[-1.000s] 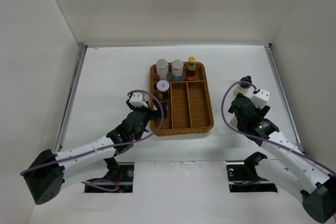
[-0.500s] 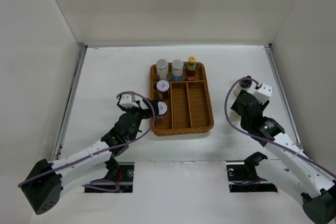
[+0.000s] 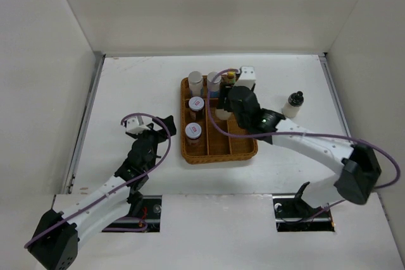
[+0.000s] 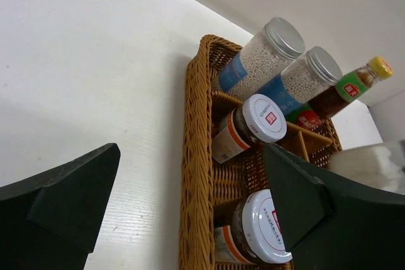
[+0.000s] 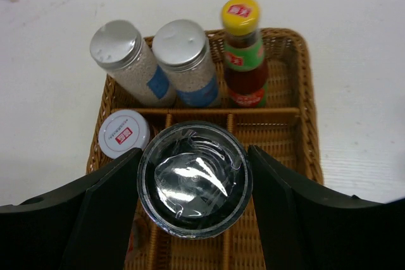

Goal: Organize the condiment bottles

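Note:
The brown wicker tray (image 3: pixel 252 151) holds two silver-lidded jars (image 5: pixel 120 52) (image 5: pixel 183 52) and the slim red sauce bottle with a yellow cap (image 5: pixel 242 49) along its back row. Two white-lidded jars (image 4: pixel 256 124) (image 4: pixel 262 229) stand in the left column. My right gripper (image 5: pixel 195 181) hovers over the tray's middle, shut on a black-lidded jar (image 5: pixel 195 178). My left gripper (image 4: pixel 190 203) is open and holds nothing; it sits just left of the tray's rim (image 4: pixel 193 156). A small pale bottle with a black cap (image 3: pixel 292 102) stands on the table to the right.
White walls enclose the table on three sides. The tray's middle and right long compartments (image 3: pixel 239 128) show bare wicker. The right arm (image 3: pixel 304 140) stretches across the table from the right base to the tray.
The right arm swung from the table's right side to above the tray and now grips the black-lidded jar. The left arm drew back left, leaving a white-lidded jar in the tray.

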Robot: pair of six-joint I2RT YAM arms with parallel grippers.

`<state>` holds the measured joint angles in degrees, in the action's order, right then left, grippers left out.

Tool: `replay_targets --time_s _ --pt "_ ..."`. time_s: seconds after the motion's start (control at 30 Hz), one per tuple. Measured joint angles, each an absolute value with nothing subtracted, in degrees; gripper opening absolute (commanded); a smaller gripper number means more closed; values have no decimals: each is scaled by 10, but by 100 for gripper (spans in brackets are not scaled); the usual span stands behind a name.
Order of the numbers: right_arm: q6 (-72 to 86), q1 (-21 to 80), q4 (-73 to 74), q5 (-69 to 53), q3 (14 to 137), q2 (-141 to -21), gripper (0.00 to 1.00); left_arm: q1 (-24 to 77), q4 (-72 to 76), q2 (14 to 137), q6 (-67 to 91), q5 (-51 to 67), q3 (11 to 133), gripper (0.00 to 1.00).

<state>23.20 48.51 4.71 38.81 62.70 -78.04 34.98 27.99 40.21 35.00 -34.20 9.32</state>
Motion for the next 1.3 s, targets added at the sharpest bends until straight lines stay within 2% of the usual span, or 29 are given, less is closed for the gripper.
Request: replay_targets --time_s 0.13,0.53,0.57,0.67,0.73,0.9,1.07,1.17,1.3 --pt "217 485 23 363 656 -865 48 345 281 414 359 -335 93 100" --pt "205 472 -48 346 684 -993 53 345 281 422 365 -319 93 100" --pt "203 472 -51 349 684 -1004 56 345 281 422 365 -318 93 100" --pt "198 472 -76 365 689 -1018 75 345 281 421 365 -314 93 100" --pt "197 472 -81 369 689 -1018 82 345 281 420 365 -314 93 100" --pt "197 472 -83 379 650 -945 94 344 281 422 365 -310 93 100" --pt "199 443 -94 392 533 -729 97 344 281 426 365 -308 93 100" --pt "205 346 -103 401 485 -638 100 344 281 436 365 -307 93 100" --pt "210 196 -76 401 476 -653 100 345 281 448 365 -304 93 100"
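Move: Right gripper, still gripping the black-lidded jar: its spot in the basket's middle compartment lies about 6 cm ahead, 6 cm left and 13 cm below. The brown jar stands 7 cm to the left of that spot; the middle shaker is about 9 cm beyond it, with the sauce bottle 6 cm right of that shaker. The black-capped bottle stands 8 cm ahead and 25 cm right of the hand. From the left gripper the spot is some 24 cm right, 3 cm ahead, 5 cm lower. Lower the right gripper about 10 cm while easing it forward and left, setting the black-lidded jar into the middle compartment beside the brown jar. Open the fingers wide to let go, draw back and up clear of it, then sweep some 27 cm right towards the black-capped bottle, turning the hand roughly 30 degrees clockwise and starting to sink at the end. ##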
